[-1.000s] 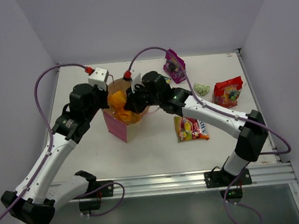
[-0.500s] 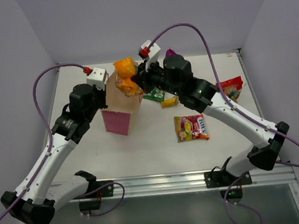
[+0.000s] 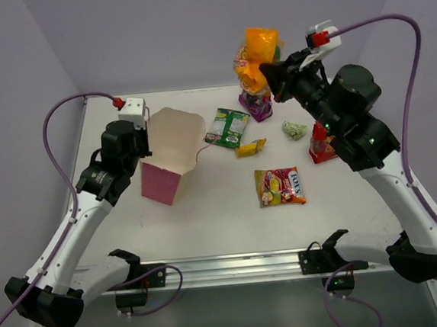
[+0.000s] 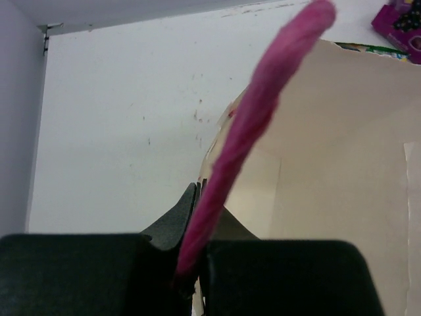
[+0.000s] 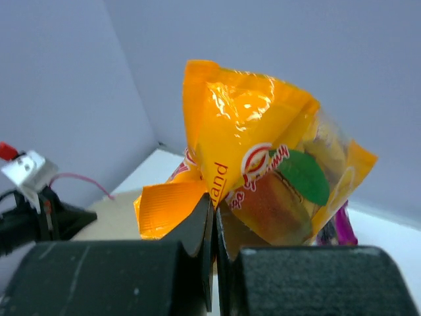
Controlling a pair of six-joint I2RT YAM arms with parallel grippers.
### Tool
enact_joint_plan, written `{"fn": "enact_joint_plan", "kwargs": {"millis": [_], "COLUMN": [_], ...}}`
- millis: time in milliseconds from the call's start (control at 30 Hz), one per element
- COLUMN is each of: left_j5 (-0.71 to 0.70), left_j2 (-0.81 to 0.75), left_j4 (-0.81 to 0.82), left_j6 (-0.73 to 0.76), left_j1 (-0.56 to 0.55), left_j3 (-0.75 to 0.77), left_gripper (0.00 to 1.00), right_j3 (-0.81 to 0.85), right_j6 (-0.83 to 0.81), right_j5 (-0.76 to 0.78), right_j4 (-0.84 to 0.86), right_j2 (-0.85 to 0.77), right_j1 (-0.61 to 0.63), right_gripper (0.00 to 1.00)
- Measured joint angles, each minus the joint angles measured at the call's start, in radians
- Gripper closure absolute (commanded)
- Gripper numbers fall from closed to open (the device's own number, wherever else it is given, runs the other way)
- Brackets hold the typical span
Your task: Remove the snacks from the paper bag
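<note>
The paper bag (image 3: 161, 182) stands open at the table's left, beige inside, pink sides. My left gripper (image 3: 145, 141) is shut on its near rim and pink cord handle (image 4: 263, 112); the jaws (image 4: 197, 197) pinch cord and paper. My right gripper (image 3: 273, 73) is shut on the orange packet (image 3: 258, 53), held high above the back right. In the right wrist view the jaws (image 5: 214, 207) pinch that packet (image 5: 263, 151) at its lower edge. On the table lie the green packet (image 3: 228, 127), yellow packet (image 3: 249, 147), magenta-purple packet (image 3: 258, 105), pale green piece (image 3: 294, 129), red packet (image 3: 320, 148) and yellow-red candy bag (image 3: 280, 186).
The table is walled at back and both sides. A metal rail (image 3: 235, 267) runs along the near edge with both arm bases. The right arm hangs over the red packet. Purple cables loop above both arms.
My right gripper lifted the orange packet out of the bag and swung it up and to the right. Green and yellow packets now lie beside the bag. The left gripper kept its hold.
</note>
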Motion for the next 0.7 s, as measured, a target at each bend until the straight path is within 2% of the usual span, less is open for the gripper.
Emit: {"fn": "enact_joint_plan", "kwargs": {"millis": [133, 267, 467, 633, 700], "left_j5": [0.012, 0.024, 0.043, 0.053, 0.059], "left_j2": [0.016, 0.033, 0.052, 0.053, 0.053], "left_j4": [-0.011, -0.017, -0.015, -0.003, 0.005], "left_j6": [-0.039, -0.077, -0.109, -0.126, -0.128], "left_j1": [0.097, 0.189, 0.21, 0.224, 0.23], "left_j3": [0.0, 0.0, 0.0, 0.0, -0.004], "left_gripper": [1.0, 1.0, 1.0, 1.0, 1.0], "right_j3": [-0.156, -0.38, -0.651, -0.733, -0.74], "right_j6": [0.047, 0.117, 0.198, 0.24, 0.259], "right_j5": [0.003, -0.042, -0.139, -0.179, -0.198], "right_j4": [0.01, 0.016, 0.008, 0.037, 0.101], "right_j2": [-0.095, -0.127, 0.026, 0.156, 0.188], "right_j1": [-0.025, -0.025, 0.042, 0.116, 0.127], "right_gripper": [1.0, 1.0, 1.0, 1.0, 0.84]}}
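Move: My right hand holds the orange snack pack high above the table. The bare spot for it lies some 50 cm below, about 5 cm back and 8 cm left. At that same depth, the fruit-candy packet is about 6 cm back and 5 cm right, the small yellow packet 7 cm ahead and 4 cm left. From my left hand, the paper bag's middle is level ahead, about 6 cm right and 14 cm down; the spot is roughly 27 cm right, 7 cm back and 28 cm down. I plunge my right hand almost 40 cm down towards the bare table between the paper bag and the fruit-candy packet, drifting some 8 cm left and 5 cm back, tipping the fingers steeply down while they still pinch the orange snack pack. My left hand keeps its pinch on the paper bag's handle side and draws it about 6 cm left early on, turning slightly counter-clockwise. ##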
